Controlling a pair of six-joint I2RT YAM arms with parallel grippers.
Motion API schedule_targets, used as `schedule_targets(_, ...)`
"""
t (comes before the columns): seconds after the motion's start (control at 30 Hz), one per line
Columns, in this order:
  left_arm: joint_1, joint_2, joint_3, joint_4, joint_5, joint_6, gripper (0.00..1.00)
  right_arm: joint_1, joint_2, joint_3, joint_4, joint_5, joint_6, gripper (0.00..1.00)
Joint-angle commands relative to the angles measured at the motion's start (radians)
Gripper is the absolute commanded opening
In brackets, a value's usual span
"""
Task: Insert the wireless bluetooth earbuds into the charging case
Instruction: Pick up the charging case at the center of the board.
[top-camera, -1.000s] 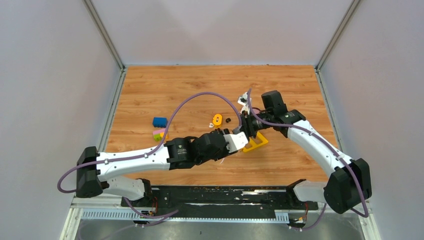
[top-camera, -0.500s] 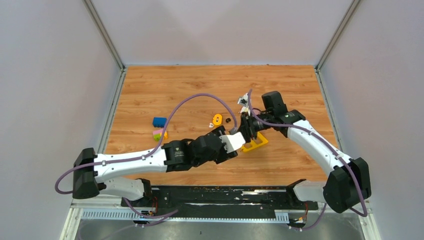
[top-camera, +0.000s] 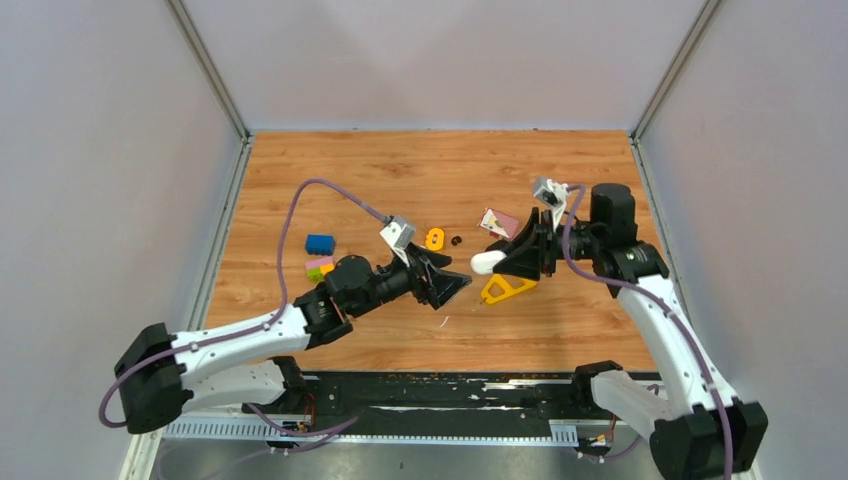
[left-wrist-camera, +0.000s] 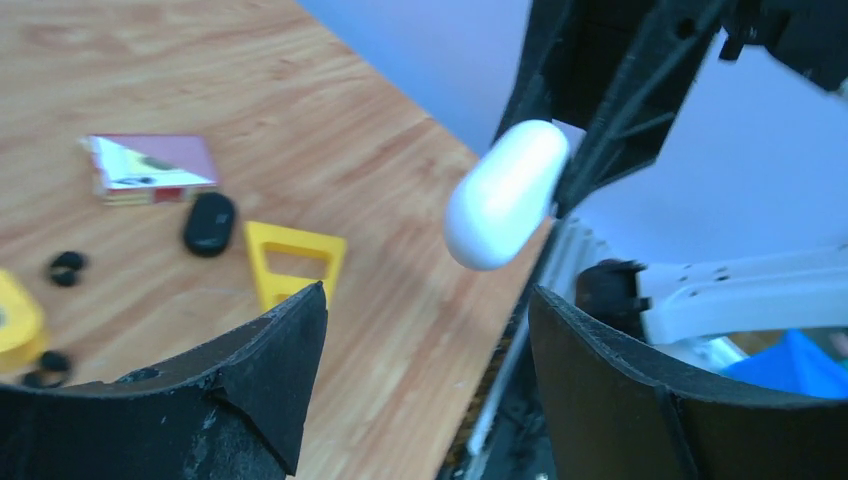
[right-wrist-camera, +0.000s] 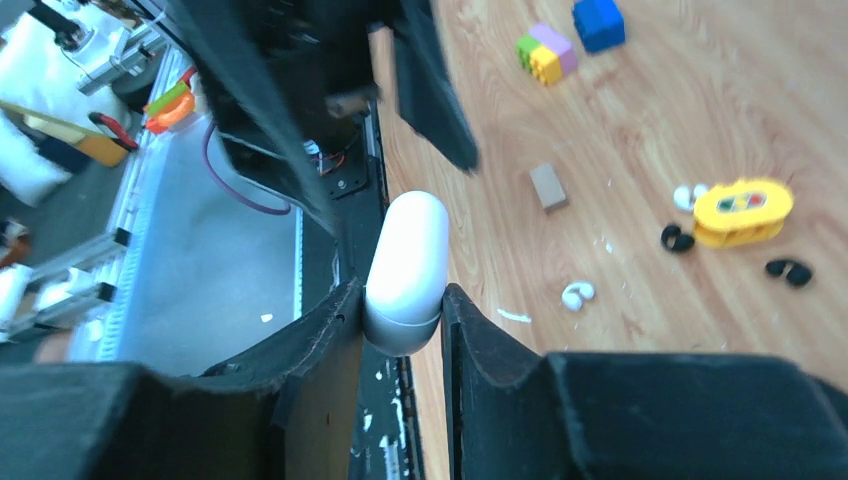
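Note:
The white pill-shaped charging case (right-wrist-camera: 405, 262) is closed and sticks out from between the fingers of my right gripper (right-wrist-camera: 403, 300), which is shut on its lower end. From above, the case (top-camera: 487, 262) hangs over the table beside the yellow triangle (top-camera: 507, 289). My left gripper (left-wrist-camera: 425, 300) is open and empty, a little left of the case (left-wrist-camera: 505, 195) and apart from it. Earbuds lie loose on the wood: one white (right-wrist-camera: 577, 293), a white pair (right-wrist-camera: 688, 195), and two black ones (right-wrist-camera: 677, 238) (right-wrist-camera: 789, 271).
A yellow oval piece (top-camera: 435, 239) lies by the earbuds. A red and white box (left-wrist-camera: 150, 168) and a black oval object (left-wrist-camera: 209, 222) sit beyond the triangle. A tan block (right-wrist-camera: 547, 186), a blue brick (top-camera: 319, 243) and a pink-green-yellow brick (top-camera: 318, 268) lie to the left.
My left gripper has opened, let go of the white case and moved up. My right gripper closed on the case and carried it slightly right as its arm swung outward.

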Motion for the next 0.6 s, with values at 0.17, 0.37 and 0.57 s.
schedule_targets(0.17,0.042,0.289,-0.047,0.726,0.285,-0.410,0.71,-0.001,-0.139,-0.090,0.327,-0.051,0.189,0.01)
schedule_targets(0.37,0.042,0.379,-0.027,0.856,0.345,-0.456,0.59,-0.001,-0.162,-0.120,0.338,-0.042,0.211,0.02)
schedule_targets(0.57,0.042,0.380,-0.029,0.872,0.358,-0.450,0.52,-0.001,-0.162,-0.137,0.354,-0.042,0.229,0.03)
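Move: The white charging case is already off the table in the right fingers, its middle about 3 cm to the left of that hand and 1 cm below its grip. From the open left hand it lies some 7 cm to the right, 1 cm ahead and about level. On the table, roughly 25 cm below the left hand, are the yellow triangle, 6 cm ahead and 12 cm right, and the black case, 13 cm ahead and 10 cm right. Bring the left gripper about 6 cm right towards the free end of the white case, easing back and slightly up. Turn it some 30 degrees, rolling its left side down and swinging the fingers clockwise to face the case, and narrow them part-way until they straddle that end. Keep the case pinched in the right fingers, raising it about 2 cm and drawing it slightly back. ##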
